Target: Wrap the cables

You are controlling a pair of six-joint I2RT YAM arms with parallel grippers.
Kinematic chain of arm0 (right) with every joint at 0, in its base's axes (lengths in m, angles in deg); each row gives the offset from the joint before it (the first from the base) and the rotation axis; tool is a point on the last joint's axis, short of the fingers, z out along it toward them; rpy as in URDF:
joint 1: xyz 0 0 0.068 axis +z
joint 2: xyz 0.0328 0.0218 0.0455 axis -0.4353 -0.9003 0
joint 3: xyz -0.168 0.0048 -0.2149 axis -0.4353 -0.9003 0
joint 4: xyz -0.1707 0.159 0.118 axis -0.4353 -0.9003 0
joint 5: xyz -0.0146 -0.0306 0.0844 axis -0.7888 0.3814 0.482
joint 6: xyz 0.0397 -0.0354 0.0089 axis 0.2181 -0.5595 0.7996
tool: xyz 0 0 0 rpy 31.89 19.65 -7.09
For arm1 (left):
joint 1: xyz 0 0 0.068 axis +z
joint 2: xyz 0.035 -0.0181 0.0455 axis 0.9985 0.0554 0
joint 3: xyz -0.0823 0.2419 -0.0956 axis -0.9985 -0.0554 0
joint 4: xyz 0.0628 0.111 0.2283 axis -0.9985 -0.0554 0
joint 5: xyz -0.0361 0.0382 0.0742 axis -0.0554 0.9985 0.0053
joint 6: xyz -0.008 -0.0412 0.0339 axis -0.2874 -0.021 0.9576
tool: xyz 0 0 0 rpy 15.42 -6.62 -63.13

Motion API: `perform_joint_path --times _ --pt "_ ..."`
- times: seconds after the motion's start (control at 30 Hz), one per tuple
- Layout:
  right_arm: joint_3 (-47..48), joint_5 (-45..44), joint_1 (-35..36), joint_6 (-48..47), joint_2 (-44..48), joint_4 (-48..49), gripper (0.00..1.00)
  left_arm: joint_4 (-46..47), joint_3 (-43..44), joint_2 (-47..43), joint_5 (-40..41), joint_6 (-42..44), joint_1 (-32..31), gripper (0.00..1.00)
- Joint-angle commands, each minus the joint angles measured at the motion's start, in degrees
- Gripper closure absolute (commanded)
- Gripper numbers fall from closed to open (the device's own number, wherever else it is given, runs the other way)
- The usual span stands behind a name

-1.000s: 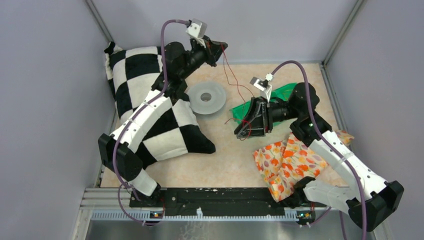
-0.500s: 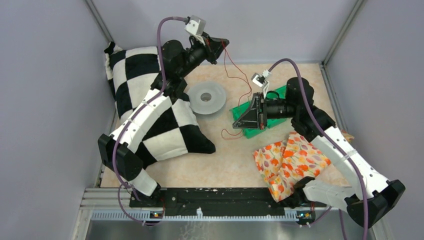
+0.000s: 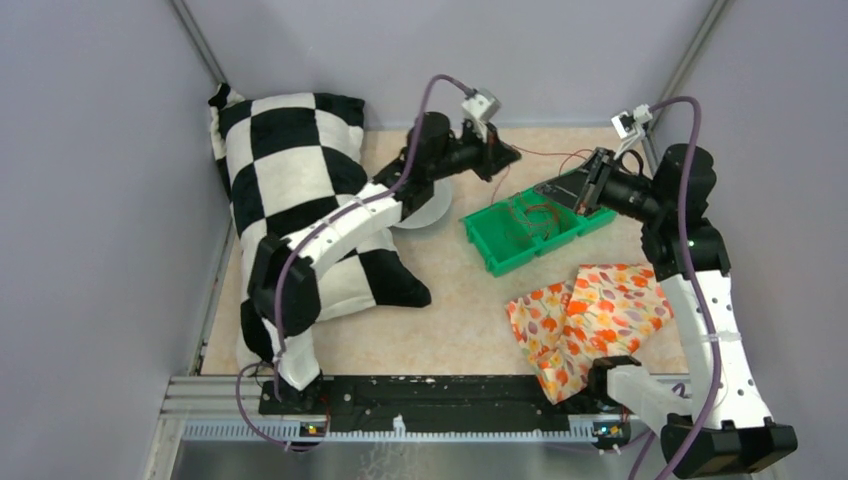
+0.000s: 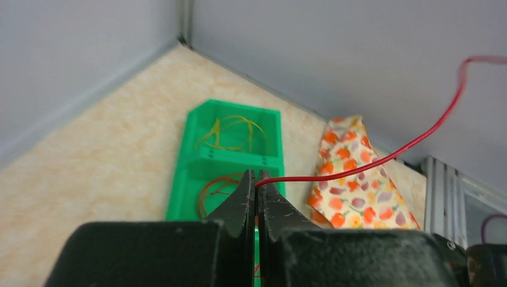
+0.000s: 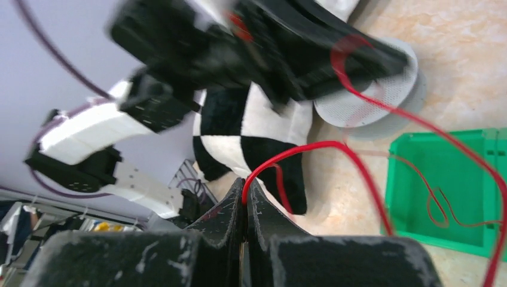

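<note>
A thin red cable (image 3: pixel 555 155) stretches in the air between my two grippers, above the green bin (image 3: pixel 500 262). My left gripper (image 3: pixel 512 155) is shut on one part of it, and the left wrist view shows the cable (image 4: pixel 359 168) leaving the pinched tips (image 4: pixel 257 183) to the right. My right gripper (image 3: pixel 545 189) is shut on another part, with the cable (image 5: pixel 299 149) arching out of its tips (image 5: pixel 244 183). More cables lie in the bin: a reddish-brown loop (image 4: pixel 209 190) in one compartment and a yellowish loop (image 4: pixel 230 128) in the other.
A black-and-white checked pillow (image 3: pixel 290 200) lies at the left, under the left arm. A grey disc (image 5: pixel 382 101) sits beside it, partly hidden from above. A floral cloth (image 3: pixel 580 320) lies in front of the bin. Walls close in the back and both sides.
My left arm swung from the back left over to the bin, still holding the cable. My right gripper shut on the cable, then moved back and right, uncovering the bin.
</note>
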Motion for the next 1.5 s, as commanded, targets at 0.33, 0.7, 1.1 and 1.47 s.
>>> perform_joint_path --times 0.33,0.7,1.1,1.47 --pt "-4.6 -4.0 0.0 14.8 -4.4 4.0 1.0 -8.1 8.7 5.5 5.9 2.0 -3.0 0.27" --pt "-5.5 -11.1 -0.7 30.5 -11.3 15.0 1.0 -12.5 -3.4 -12.7 22.7 5.8 -0.1 0.21" --pt "-12.7 -34.3 7.6 42.9 -4.4 27.3 1.0 -11.3 -21.0 -24.6 14.9 -29.2 0.4 0.16" --pt "-15.2 -33.0 8.9 45.7 -5.5 32.3 1.0 18.2 -37.6 -23.8 6.4 -51.1 2.7 0.11"
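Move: Both closed grippers hold the red cable high up. The green tray's middle lies about 11 cm to the left gripper's right, 2 cm farther out and some 34 cm below; the white spool is roughly 21 cm to its left and 10 cm ahead. From the right gripper the tray's middle is about 10 cm ahead, 8 cm right and 35 cm down, and the flowered cloth some 14 cm back and 18 cm right. Dip the left gripper about 10 cm down and to the right, open its fingers to let go of the cable, then swing up and left clear of it and sink back with fingers wide, rolling some 40 degrees. Keep the right fingers shut on the cable and carry it forward over the tray's left part, slightly down, rolling and turning clockwise. ##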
